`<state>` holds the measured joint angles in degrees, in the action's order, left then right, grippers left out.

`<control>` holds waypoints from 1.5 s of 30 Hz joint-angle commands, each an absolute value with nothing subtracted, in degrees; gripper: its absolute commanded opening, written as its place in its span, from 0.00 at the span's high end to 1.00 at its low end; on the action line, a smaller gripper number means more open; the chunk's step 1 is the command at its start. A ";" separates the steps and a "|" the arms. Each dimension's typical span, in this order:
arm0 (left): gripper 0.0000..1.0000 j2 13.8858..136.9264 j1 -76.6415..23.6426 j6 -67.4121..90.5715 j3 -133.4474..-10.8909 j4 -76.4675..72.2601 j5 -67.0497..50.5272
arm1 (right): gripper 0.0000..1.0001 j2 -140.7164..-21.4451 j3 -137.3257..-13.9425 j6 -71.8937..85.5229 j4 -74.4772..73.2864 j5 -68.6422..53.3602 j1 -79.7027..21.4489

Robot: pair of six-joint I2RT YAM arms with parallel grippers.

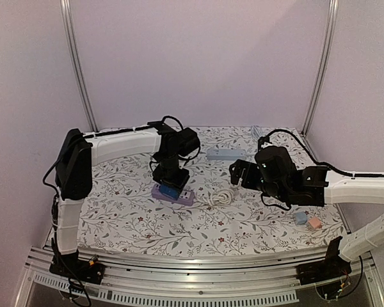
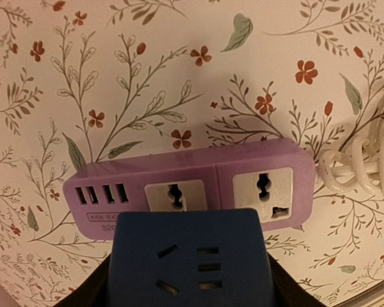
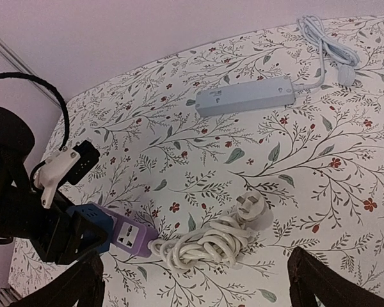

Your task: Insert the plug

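Note:
A blue cube-shaped plug (image 2: 192,262) sits between the dark fingers of my left gripper (image 2: 192,284), which is shut on its sides. The plug hangs over the left socket (image 2: 175,194) of a purple power strip (image 2: 198,167) and hides that socket's lower half. Its pins are hidden. From above, the blue plug (image 1: 171,190) is over the middle of the purple strip (image 1: 184,197), under my left gripper (image 1: 169,182). My right gripper (image 1: 238,173) hovers open to the right; between its fingertips (image 3: 195,278) the coiled white cable shows on the tablecloth.
The strip's white cable (image 3: 205,243) lies coiled to its right, ending in a white plug head (image 3: 255,208). A grey power strip (image 3: 245,97) with its own cord lies at the back. Two small blocks (image 1: 307,220) sit at the right front.

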<state>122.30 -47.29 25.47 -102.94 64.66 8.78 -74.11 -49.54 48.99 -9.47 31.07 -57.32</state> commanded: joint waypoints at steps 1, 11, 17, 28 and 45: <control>0.89 126.20 -45.52 21.82 -105.58 71.74 5.66 | 0.01 -75.26 -50.14 48.27 -9.13 31.99 -57.24; 0.96 120.05 -43.91 20.28 -96.52 75.12 4.75 | 0.01 -76.92 -50.84 47.81 -9.28 32.08 -57.24; 0.97 115.57 -42.92 20.95 -93.96 76.35 5.11 | 0.01 -77.91 -51.39 47.46 -9.15 31.29 -57.27; 0.98 121.52 -39.55 18.97 -96.94 77.23 2.70 | 0.01 -77.25 -51.07 47.15 -9.65 32.41 -57.22; 1.00 125.46 -36.98 20.22 -94.93 71.81 4.71 | 0.01 -78.58 -51.81 46.80 -10.06 32.91 -57.28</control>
<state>121.45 -38.79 18.83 -99.96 77.60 -1.13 -77.56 -50.30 47.44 -9.43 31.44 -57.32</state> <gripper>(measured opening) 0.623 0.989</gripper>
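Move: The left hand already has the blue plug down on the purple power strip, whose middle lies practically straight under the hand, about 5 cm below it and less than a couple of centimetres off sideways or front to back. From that hand the strip's coiled white cord is about level front to back and some 17 cm to the right, and the pale blue strip is roughly 16 cm ahead and 21 cm to the right. From the idle right hand, the purple strip lies about 22 cm left, 2 cm ahead and 17 cm below. After a short pause the left hand, still gripping the blue plug and keeping it against the top of the purple strip near its left socket, sweeps about 7 cm left and 4 cm back at nearly constant height, dragging the strip along beneath the plug. Its leftward travel then dies out while the wrist goes on tipping, some 18 degrees in all, so the fingertips swing back towards the base and the hand creeps about 1 cm forward again and very slightly down, the fingers keeping their hold. ##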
